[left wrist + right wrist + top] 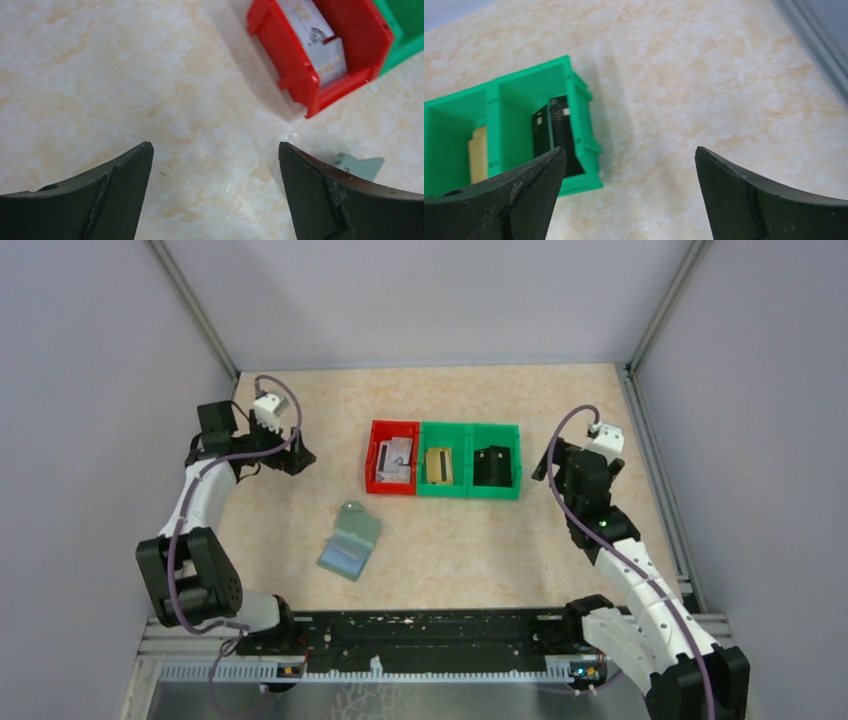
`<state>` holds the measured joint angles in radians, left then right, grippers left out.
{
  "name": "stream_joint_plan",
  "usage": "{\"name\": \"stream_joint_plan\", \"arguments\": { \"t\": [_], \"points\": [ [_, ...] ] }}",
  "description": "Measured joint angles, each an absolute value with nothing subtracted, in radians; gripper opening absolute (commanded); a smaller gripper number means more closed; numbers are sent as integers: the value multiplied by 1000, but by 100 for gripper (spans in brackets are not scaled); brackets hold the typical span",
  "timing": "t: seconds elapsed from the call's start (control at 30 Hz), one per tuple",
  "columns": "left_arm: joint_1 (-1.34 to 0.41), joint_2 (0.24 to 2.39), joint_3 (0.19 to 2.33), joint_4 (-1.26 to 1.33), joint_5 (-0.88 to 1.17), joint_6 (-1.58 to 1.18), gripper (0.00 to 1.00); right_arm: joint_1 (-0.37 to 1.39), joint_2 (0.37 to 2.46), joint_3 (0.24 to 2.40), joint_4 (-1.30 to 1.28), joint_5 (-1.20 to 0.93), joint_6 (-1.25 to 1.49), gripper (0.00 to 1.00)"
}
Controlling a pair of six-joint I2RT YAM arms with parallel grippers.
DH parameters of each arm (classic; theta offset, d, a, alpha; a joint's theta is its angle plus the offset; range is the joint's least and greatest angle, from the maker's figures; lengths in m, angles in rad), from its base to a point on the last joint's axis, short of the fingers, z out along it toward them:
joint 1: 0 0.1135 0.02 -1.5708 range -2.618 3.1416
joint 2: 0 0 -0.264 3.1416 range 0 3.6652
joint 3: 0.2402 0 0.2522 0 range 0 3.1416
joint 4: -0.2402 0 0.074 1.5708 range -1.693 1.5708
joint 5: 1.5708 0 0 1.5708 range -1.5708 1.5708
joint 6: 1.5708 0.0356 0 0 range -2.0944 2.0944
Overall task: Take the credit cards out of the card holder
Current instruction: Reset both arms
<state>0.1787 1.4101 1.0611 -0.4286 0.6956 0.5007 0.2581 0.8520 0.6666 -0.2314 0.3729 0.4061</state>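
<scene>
The card holder (350, 540) lies unfolded on the table in front of the bins, pale grey-green; its nearer half looks bluish and shiny. One corner of it shows in the left wrist view (362, 165). Silvery-grey cards (397, 458) lie in the red bin (378, 480), also seen in the left wrist view (320, 47). Tan cards and two black cards sit in the green bin's (468, 491) two compartments. My left gripper (297, 455) is open and empty, left of the red bin. My right gripper (549, 464) is open and empty, right of the green bin.
The red bin (300, 85) and green bin (579, 130) stand side by side at mid-table. The dark cards lie in the right-hand compartment. Grey walls enclose the table, with a rail (819, 45) along its right edge.
</scene>
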Motion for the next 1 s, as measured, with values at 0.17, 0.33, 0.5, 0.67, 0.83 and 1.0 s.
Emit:
{"name": "stream_joint_plan", "arguments": {
  "t": [0.17, 0.33, 0.5, 0.67, 0.83, 1.0],
  "points": [
    [235, 1449, 973, -235, 656, 376, 99, 257, 836, 508, -75, 580, 357, 99],
    [242, 1452, 779, 0, 649, 245, 99, 223, 859, 390, 56, 723, 344, 99],
    [242, 1499, 646, 185, 653, 151, 99, 120, 956, 378, 145, 755, 432, 99],
    [242, 1509, 514, 454, 637, 102, 99, 35, 999, 292, 276, 760, 501, 99],
    [242, 1500, 344, 750, 632, 49, 99, 29, 1069, 235, 434, 758, 485, 98],
    [241, 1526, 290, 1032, 606, -26, 99, 29, 1156, 190, 630, 733, 416, 97]
  ]
}}
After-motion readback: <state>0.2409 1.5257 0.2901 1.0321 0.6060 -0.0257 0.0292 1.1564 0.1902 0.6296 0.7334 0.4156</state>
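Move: The emptied card holder lies open on the table about 8 cm back from the left gripper, some 7 cm to its right and 16 cm below. The red bin stands about 11 cm ahead of that gripper and 15 cm to its right. From the right gripper the card holder is some 41 cm left, 3 cm back and 19 cm down. The pair of green bins is centred about 15 cm ahead and 16 cm left of the right gripper. Sink the left gripper to its rest pose, easing a little left, then down about 11 cm beside the card holder and back up a few; turn it some 20 degrees counter-clockwise while the fingertips tilt up. Meanwhile swing the right gripper about 13 cm right, away from the green bins, and down 11, turning it clockwise. Keep both empty and wide open, touching nothing. ##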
